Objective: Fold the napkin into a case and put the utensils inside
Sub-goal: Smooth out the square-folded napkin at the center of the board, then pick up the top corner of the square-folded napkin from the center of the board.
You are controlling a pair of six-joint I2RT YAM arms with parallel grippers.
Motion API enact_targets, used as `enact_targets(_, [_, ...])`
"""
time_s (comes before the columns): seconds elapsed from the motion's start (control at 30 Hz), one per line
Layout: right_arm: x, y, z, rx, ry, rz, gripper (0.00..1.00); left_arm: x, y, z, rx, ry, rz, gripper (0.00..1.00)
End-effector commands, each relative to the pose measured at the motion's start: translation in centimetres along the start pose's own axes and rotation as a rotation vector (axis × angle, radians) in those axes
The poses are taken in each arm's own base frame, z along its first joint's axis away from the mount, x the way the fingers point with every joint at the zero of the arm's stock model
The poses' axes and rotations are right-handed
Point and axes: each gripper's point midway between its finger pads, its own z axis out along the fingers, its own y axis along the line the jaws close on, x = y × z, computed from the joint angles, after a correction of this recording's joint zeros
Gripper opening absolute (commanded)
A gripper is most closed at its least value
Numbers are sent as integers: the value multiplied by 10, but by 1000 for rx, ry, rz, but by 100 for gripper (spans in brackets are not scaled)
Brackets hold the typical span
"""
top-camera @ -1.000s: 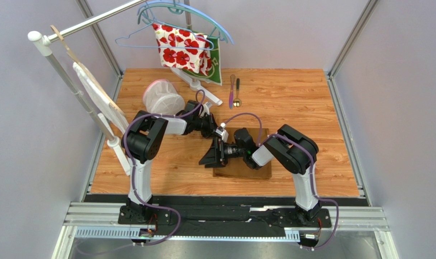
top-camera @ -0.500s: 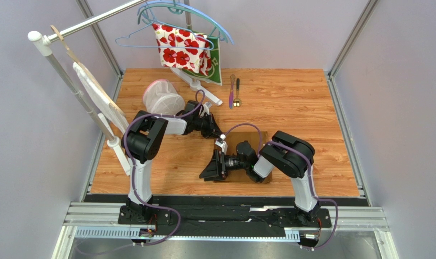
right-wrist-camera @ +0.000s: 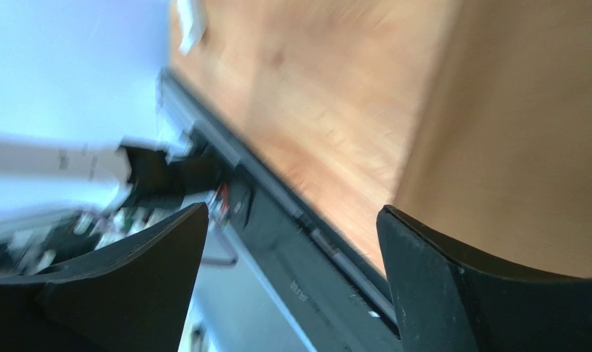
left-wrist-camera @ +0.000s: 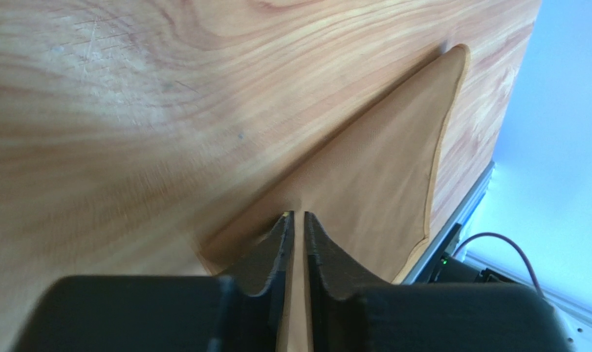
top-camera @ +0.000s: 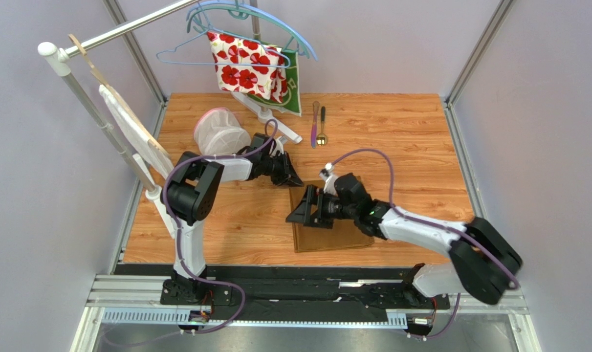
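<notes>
The golden-brown napkin [top-camera: 337,233] lies folded into a flat rectangle near the table's front middle. My left gripper [top-camera: 292,180] rests at its far left corner. In the left wrist view its jaws [left-wrist-camera: 299,214] stand almost together, and napkin [left-wrist-camera: 383,176] cloth fills the thin slit between them. My right gripper [top-camera: 300,213] hovers wide open over the napkin's left edge, holding nothing [right-wrist-camera: 293,211]; the napkin [right-wrist-camera: 519,132] shows to its right. The utensils lie side by side at the back: a purple knife [top-camera: 315,123] and a gold-bowled spoon [top-camera: 322,127]. No case shape shows.
A white mesh basket [top-camera: 221,132] lies on its side at the back left. Hangers with a red-flowered cloth [top-camera: 246,64] and a green cloth [top-camera: 297,92] hang from a white rack [top-camera: 100,117] along the left. A metal rail [top-camera: 306,290] runs along the front edge.
The right arm has stretched out to the right, and its gripper has risen over the napkin's left side and opened a little wider. The left gripper has stayed at the corner.
</notes>
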Motion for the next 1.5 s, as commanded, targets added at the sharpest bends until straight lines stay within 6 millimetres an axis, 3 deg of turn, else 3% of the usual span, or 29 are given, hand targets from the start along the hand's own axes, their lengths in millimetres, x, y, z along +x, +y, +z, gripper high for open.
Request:
enact_targets(0.0, [-17,-123,-100,719,-115,50,89,-31,-51,-45,13,-104,142,23])
enact_targets(0.07, [-12,-138,-124,736,-125,144,88,-31,-63,-62,1,-133,154,31])
enact_targets(0.1, [-12,-159,-139,774,-151,216,85,-29,-68,-67,2,-140,161,32])
enact_targets(0.17, [-6,-172,-157,821,-173,264,83,-22,-82,-81,8,-151,179,34])
enact_targets(0.23, [4,-185,-170,882,-186,309,76,-3,-90,-84,3,-134,202,34])
enact_targets(0.27, [5,-184,-169,863,-197,316,73,2,-101,-93,18,-149,228,34])
enact_targets(0.3, [7,-186,-168,860,-200,321,63,9,-105,-95,19,-151,246,34])
enact_targets(0.33, [10,-188,-170,874,-204,343,60,27,-106,-92,7,-126,264,34])
enact_targets(0.4, [13,-194,-174,908,-207,350,58,42,-116,-101,24,-130,298,34])
enact_targets(0.43, [11,-193,-170,888,-211,339,58,59,-113,-98,13,-107,306,34])
enact_targets(0.57, [17,-198,-167,888,-189,344,51,88,-118,-105,23,-83,330,34])
enact_targets(0.67, [9,-195,-166,880,-199,322,42,105,-115,-107,25,-60,331,34])
enact_targets(0.77, [4,-191,-171,888,-226,309,38,115,-110,-105,20,-45,330,34])
enact_targets(0.93, [0,-185,-177,913,-258,291,38,125,-98,-100,6,-16,321,34])
enact_targets(1.13, [-3,-177,-173,905,-251,244,36,127,-98,-97,10,-10,319,34])
enact_targets(1.33, [-3,-179,-168,901,-226,232,24,127,-99,-96,12,-9,320,34])
enact_targets(1.47, [-3,-181,-163,891,-217,238,23,129,-97,-96,9,-3,317,34])
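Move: The napkin's near-right corner lies about 23 cm to the right of the right hand, 2 cm nearer and 9 cm below it; the near-left corner is almost underneath, some 4 cm nearer, 1 cm left and 9 cm down. The left hand is low at the far-left corner, which is 2 cm to its left; the near-left corner is about 22 cm back and 2 cm left of that hand, with the spoon some 21 cm ahead and 7 cm right. The right hand swings forward a little, then sweeps about 24 cm right across the napkin and down to its near-right corner, tipping from leftward-pointing to steeply downward, and stays there while its wide-open fingers narrow to a small gap around the corner's tip. Meanwhile the left hand lifts off the far-left corner, opens its fingers a little, rises and draws back some 16 cm along the left edge towards the near-left corner, sinking partway and stopping clear above the cloth. ##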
